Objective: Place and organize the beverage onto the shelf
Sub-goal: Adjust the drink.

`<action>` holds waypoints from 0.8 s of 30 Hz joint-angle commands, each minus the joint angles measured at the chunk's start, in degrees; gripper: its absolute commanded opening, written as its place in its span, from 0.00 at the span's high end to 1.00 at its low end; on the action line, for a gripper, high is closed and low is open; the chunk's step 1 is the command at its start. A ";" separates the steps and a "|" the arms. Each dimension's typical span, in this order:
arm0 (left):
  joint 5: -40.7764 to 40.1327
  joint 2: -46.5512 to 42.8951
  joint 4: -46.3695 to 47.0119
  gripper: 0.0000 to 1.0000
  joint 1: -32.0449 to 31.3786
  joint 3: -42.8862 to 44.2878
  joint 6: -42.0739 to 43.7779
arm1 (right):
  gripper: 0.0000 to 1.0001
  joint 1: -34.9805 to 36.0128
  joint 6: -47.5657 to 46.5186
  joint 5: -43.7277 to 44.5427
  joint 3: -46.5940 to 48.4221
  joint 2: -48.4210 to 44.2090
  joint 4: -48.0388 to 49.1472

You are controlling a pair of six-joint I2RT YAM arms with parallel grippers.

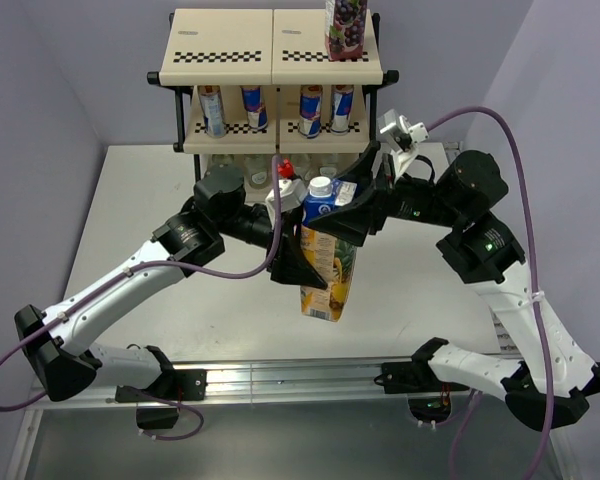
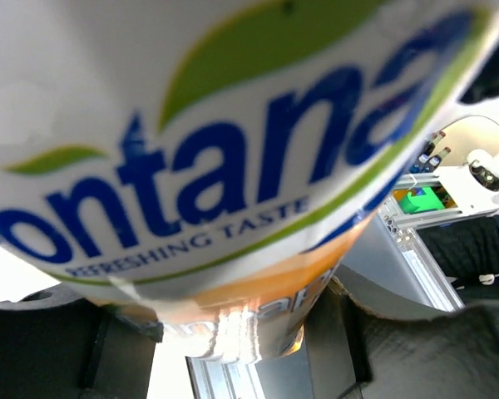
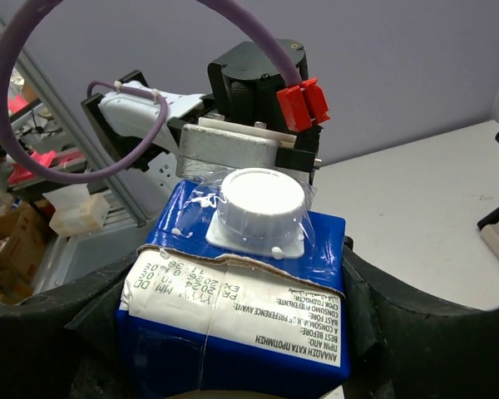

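Note:
The yellow pineapple carton [image 1: 330, 285] with a blue top and white cap [image 1: 321, 186] stands upright over the middle of the table, in front of the shelf [image 1: 220, 55]. My left gripper [image 1: 298, 262] is shut on its body; the carton [image 2: 233, 125] fills the left wrist view between the dark fingers [image 2: 399, 349]. My right gripper [image 1: 342, 215] is closed around the carton's top [image 3: 241, 307], a finger against each side. The purple grape carton [image 1: 346, 28] stands on the top tier. Several slim cans [image 1: 212, 110] line the middle tier. Clear bottles [image 1: 235, 170] show dimly on the lowest tier.
The shelf's black frame [image 1: 185, 110] stands at the table's far edge. Purple cables [image 1: 500, 120] loop above both arms. An aluminium rail [image 1: 280, 378] runs along the near edge by the arm bases. Grey walls close in left and right.

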 commanded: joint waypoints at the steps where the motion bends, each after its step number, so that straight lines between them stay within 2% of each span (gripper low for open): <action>1: -5.89 -5.39 11.63 0.75 0.21 5.21 0.80 | 1.00 0.46 -0.68 4.10 -2.26 -3.25 7.65; 2: -6.68 -5.57 13.90 0.64 0.30 4.51 -0.16 | 1.00 0.46 0.63 5.59 -4.44 -4.04 9.59; 3: -7.39 -6.01 15.49 0.52 0.21 2.94 -1.82 | 1.00 0.46 1.60 6.04 -6.21 -6.39 16.23; 4: -8.61 -6.27 17.07 0.33 0.21 1.96 -2.88 | 1.00 0.46 3.79 6.39 -8.05 -7.64 20.12; 6: -10.03 -6.98 23.13 0.21 0.21 -1.28 -6.31 | 1.00 0.54 5.65 10.08 -14.03 -11.75 30.38; 8: -10.38 -7.15 27.70 0.15 0.21 -3.31 -9.46 | 1.00 0.46 5.31 12.97 -16.23 -13.53 32.89; 12: -9.95 -6.63 36.75 0.15 0.21 -7.10 -13.61 | 1.00 0.54 6.71 12.55 -18.52 -15.47 39.04; 16: -10.12 -5.40 38.26 0.15 0.13 -8.50 -14.76 | 1.00 0.54 7.41 14.13 -22.04 -17.93 47.21; 24: -7.13 -2.77 47.50 0.14 -0.49 -11.58 -21.53 | 1.00 0.54 6.88 13.16 -19.85 -17.41 47.66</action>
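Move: Both hands already hold the pineapple juice carton in the air: its middle lies about 2 cm above the left hand and some 1 cm ahead, and about 8 cm below the right hand, roughly 3 cm back and 1 cm to its left, for the right grips the blue top. Counted from the right hand, the shelf's top left board is some 30 cm ahead and 18 cm left, the purple juice carton about 30 cm ahead, 3 cm left and 6 cm up. The left hand opens its fingers wider and lets go of the lower part of the pineapple carton, then rises about 5 cm, edging slightly forward as its fingers, pointing right, tip upward some 20 degrees. The right hand keeps its grip on the carton's blue top and draws it about 3 cm to the right and 2 cm back, away from the left hand, dipping briefly and coming up again while its left-pointing fingers tip up by around 15 degrees. ##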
